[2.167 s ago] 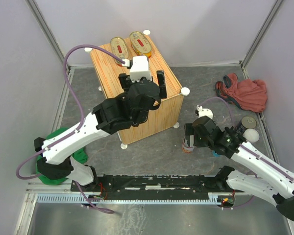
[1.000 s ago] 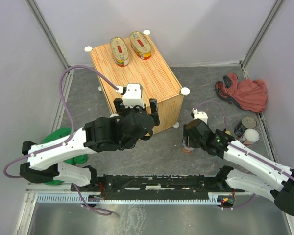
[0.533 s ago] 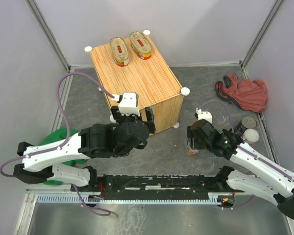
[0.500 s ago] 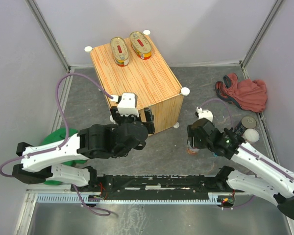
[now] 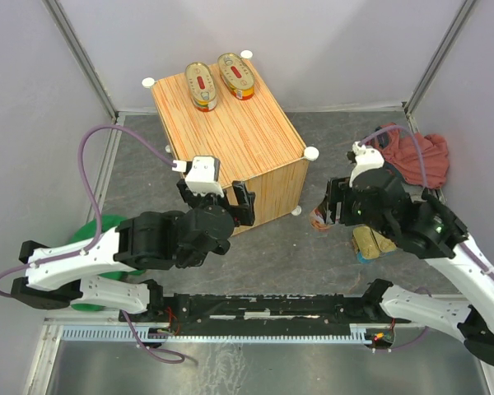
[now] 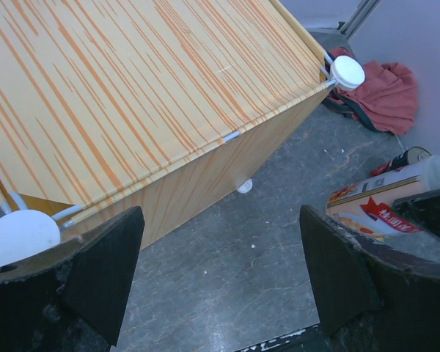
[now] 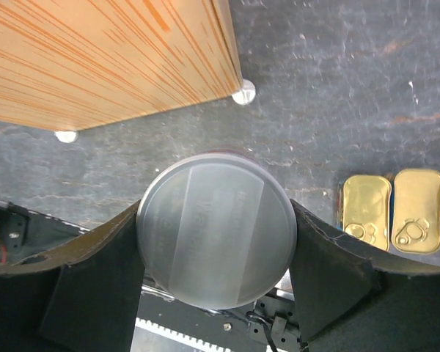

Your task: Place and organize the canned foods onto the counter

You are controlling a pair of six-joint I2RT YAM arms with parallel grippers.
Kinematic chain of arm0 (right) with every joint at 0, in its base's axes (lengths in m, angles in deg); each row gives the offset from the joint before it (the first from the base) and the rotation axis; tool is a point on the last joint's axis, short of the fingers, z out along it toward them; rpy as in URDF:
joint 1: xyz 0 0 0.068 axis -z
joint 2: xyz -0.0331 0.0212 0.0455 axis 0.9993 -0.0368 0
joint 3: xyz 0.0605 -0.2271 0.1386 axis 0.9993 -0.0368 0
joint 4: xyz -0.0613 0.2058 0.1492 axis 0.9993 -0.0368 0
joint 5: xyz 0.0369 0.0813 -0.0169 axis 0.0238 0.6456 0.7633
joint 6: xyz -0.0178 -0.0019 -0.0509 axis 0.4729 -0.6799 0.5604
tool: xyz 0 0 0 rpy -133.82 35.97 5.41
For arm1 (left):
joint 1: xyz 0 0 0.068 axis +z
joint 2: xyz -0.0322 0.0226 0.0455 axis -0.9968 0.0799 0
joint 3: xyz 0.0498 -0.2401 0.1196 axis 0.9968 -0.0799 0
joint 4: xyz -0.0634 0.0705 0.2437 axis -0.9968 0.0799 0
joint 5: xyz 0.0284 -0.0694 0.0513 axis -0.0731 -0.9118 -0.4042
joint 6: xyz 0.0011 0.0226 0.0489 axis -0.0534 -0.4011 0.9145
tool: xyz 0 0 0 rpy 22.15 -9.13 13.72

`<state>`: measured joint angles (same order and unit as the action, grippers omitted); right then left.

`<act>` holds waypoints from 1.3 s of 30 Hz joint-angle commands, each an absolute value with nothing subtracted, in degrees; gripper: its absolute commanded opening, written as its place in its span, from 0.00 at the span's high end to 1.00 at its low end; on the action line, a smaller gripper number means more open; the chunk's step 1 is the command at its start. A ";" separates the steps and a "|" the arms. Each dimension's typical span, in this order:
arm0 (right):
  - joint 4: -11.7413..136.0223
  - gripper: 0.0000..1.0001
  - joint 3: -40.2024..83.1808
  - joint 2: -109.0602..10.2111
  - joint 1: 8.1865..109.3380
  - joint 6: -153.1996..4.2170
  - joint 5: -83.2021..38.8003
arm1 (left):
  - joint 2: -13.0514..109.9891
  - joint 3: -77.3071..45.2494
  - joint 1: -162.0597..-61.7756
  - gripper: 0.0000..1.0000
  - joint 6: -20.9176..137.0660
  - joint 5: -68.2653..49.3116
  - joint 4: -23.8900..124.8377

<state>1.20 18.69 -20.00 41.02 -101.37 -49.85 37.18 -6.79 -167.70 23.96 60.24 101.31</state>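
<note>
The counter (image 5: 230, 136) is a light-wood box, and two oval gold cans with red labels (image 5: 201, 86) (image 5: 235, 76) lie side by side at its far end. My right gripper (image 5: 328, 214) is shut on a tall white-lidded can (image 7: 216, 231), held off the floor near the counter's right corner; the can (image 6: 378, 207) also shows in the left wrist view. Two rectangular gold tins (image 5: 372, 243) (image 7: 367, 213) lie side by side on the floor under the right arm. My left gripper (image 5: 216, 200) (image 6: 224, 279) hangs open and empty at the counter's near edge (image 6: 132, 88).
A red cloth (image 5: 412, 156) lies at the right wall, and a dark round tin (image 6: 407, 156) shows near it in the left wrist view. A green cloth (image 5: 89, 233) sits under the left arm. White knobs (image 5: 311, 152) stick out at the counter's corners.
My right gripper has lifted the white-lidded can off the floor, uncovering the two rectangular tins. The left arm has drawn back toward its base, jaws narrowing slightly.
</note>
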 commanded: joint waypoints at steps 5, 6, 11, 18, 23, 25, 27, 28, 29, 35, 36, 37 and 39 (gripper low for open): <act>1.21 0.99 40.48 -26.85 40.37 -96.34 -47.12 | 35.39 -2.70 -168.12 0.07 27.84 64.18 98.37; 1.21 0.99 42.61 -28.15 40.28 -95.88 -46.81 | 35.31 -2.42 -168.21 0.07 28.41 64.38 98.30; 1.83 0.99 53.82 -35.17 39.54 -93.95 -45.73 | 34.61 -1.93 -168.11 0.07 30.96 65.19 97.27; 5.51 0.99 64.26 -45.09 37.79 -92.96 -45.44 | 33.55 -1.10 -168.13 0.07 34.67 65.32 95.29; 8.53 0.99 71.03 -53.09 35.16 -92.24 -46.58 | 32.83 -0.79 -168.09 0.07 38.89 66.08 93.01; 9.67 0.99 73.92 -56.16 34.33 -91.82 -47.08 | 32.27 -0.90 -168.13 0.07 40.47 66.35 91.98; 10.97 0.99 76.80 -59.13 33.82 -91.62 -47.24 | 31.92 -1.00 -168.12 0.07 42.51 66.50 90.98; 11.40 0.99 79.06 -60.68 33.55 -91.51 -47.22 | 31.80 -1.01 -168.13 0.07 43.64 66.54 90.50; 11.63 0.99 80.97 -62.42 33.20 -91.34 -47.23 | 31.71 -1.01 -168.12 0.07 44.68 66.67 90.13; 12.89 0.99 89.46 -70.97 31.99 -89.93 -47.89 | 30.67 -1.86 -168.12 0.07 49.69 67.36 88.31; 13.16 0.99 90.34 -72.05 31.99 -89.63 -47.96 | 30.31 -2.50 -168.13 0.07 50.29 67.48 87.89; 13.20 0.99 91.31 -73.30 31.94 -89.32 -48.09 | 29.92 -3.10 -168.14 0.07 50.95 67.56 87.21; 13.55 0.99 92.70 -75.29 31.84 -88.48 -48.69 | 29.02 -4.39 -168.12 0.07 52.01 67.75 86.29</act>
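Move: The tall can is already in the right fingers; its free spot on the nearer half of the wooden counter top lies about 12 cm ahead of that hand, 25 cm to its left and roughly level with it. The counter's near right corner is some 13 cm ahead and 4 cm left, while on top the left oval can stands about 31 cm ahead and 30 cm left, the right oval can about 33 cm ahead and 22 cm left. From the left hand that spot is roughly 13 cm ahead, 2 cm right and 8 cm below. The right hand keeps its grip on the tall can and first rises steeply, some 14 cm, then swings left about 23 cm and forward about 11 cm at that height, over the counter's near right part towards the free spot this side of the oval cans, its wrist turning some 15 degrees counter-clockwise and its fingertips tipping up about as much. Meanwhile the empty left hand stays open and draws up about 7 cm and left 4 to 5 cm, its fingers tilting some 10 degrees further down. ##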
